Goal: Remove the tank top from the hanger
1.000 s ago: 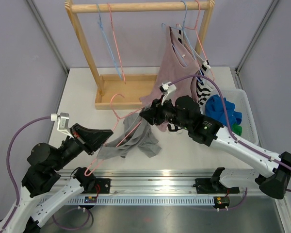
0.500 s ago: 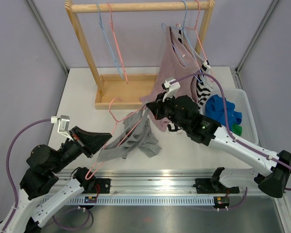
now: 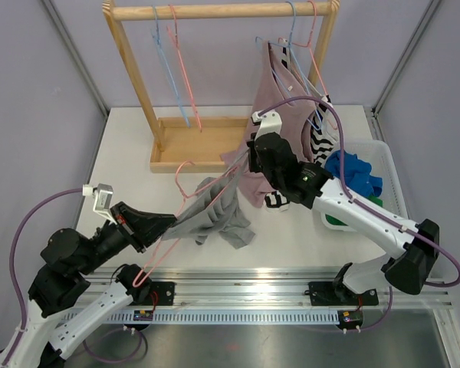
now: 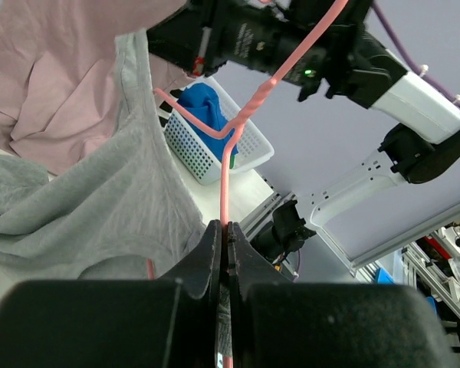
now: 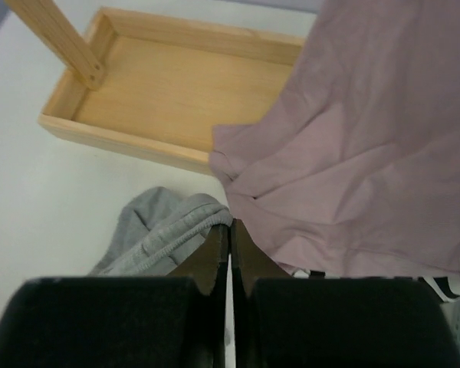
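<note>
A grey tank top hangs partly on a pink wire hanger above the table, its lower part bunched on the surface. My left gripper is shut on the hanger's wire, with grey cloth draped to the right of it. My right gripper is shut on the ribbed edge of the tank top, which it holds pinched at its tips and drawn toward the rack. The strap stretches taut between the two grippers.
A wooden rack with a tray base stands at the back. A pink top and a striped garment hang right behind my right gripper. Bare hangers hang at the left. A white basket holds blue cloth.
The right gripper has shut on the tank top's edge and drawn back toward the rack, stretching the cloth. The left gripper kept its hold on the hanger.
</note>
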{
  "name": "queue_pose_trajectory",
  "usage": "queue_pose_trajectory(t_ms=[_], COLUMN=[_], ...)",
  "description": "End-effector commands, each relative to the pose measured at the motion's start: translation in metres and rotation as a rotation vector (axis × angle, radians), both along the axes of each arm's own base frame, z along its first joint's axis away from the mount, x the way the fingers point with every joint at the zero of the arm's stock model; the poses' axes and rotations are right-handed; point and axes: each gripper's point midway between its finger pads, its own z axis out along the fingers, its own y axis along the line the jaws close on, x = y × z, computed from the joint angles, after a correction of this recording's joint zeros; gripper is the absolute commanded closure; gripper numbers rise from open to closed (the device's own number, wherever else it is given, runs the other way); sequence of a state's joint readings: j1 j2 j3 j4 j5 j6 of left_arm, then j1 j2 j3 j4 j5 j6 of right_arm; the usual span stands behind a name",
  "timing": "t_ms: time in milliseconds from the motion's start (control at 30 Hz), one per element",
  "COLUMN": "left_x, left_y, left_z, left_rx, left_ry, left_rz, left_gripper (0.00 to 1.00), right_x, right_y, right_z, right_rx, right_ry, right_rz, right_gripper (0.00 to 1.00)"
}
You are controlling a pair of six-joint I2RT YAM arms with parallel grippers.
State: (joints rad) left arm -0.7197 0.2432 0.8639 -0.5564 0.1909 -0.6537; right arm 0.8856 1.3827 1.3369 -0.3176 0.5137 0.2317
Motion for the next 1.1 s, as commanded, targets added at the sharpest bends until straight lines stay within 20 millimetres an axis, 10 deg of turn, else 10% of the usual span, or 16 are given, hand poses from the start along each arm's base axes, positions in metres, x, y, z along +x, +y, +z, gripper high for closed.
queue_pose_trajectory(t_ms=[0,233,667,867,1067], left_x=[-0.018,-0.011,0.008,0.050,0.080], left_y=[0.007,0.005,-0.024,-0.046,-0.059], left_z=[0.033,0.063,0.176,0.217,0.227], left_rx=[-0.058,-0.112,-0.386,-0.420,-0.407], left_ry=[-0.096,-0.212,-0.819,-0.954,-1.030], left_rz=[-0.040,-0.020,-0.015,0.091,0.211], left_gripper=[1.00,1.00,1.00,1.00,1.00], right_x=[0.007,-0.035,-0.145,-0.145,-0.163], right_y=[-0.028,0.001,0.039,0.004,-0.021], right_z=[-0.010,0.005,0.011,-0.048,-0.048], right_rx=[-0.039,0.153,0.415,0.296,0.326], right_ry=[0.063,0.116,0.283,0.373,0.363], right_rz=[-0.125,0.142,0.670,0.482,0.458], right_gripper=[1.00,1.00,1.00,1.00,1.00])
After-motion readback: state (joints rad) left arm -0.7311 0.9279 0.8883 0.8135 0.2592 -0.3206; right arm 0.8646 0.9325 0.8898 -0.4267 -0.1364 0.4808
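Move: The left hand holds the coral hanger; the free stretch of the rack's rail lies about 38 cm ahead of it, 13 cm right and 25 cm up, with the empty hangers about 36 cm ahead and level sideways. The right hand pinches the grey tank top's strap; open table lies some 16 cm back, straight behind and 29 cm below. From it, the pink tank top hangs 13 cm ahead and 9 cm right, the wooden tray 15 cm ahead and 17 cm left. The right hand keeps its pinch on the grey strap, dips a little and then draws back about 15 cm towards the bases, away from the rack, sinking further near the end while it swings counter-clockwise and tips down, to pull the tank top off the hanger. The left hand, still shut on the coral hanger, first barely stirs, then lifts it about 16 cm while carrying it forward and to the right towards the rail, its fingers tilting up by some 45 degrees. ##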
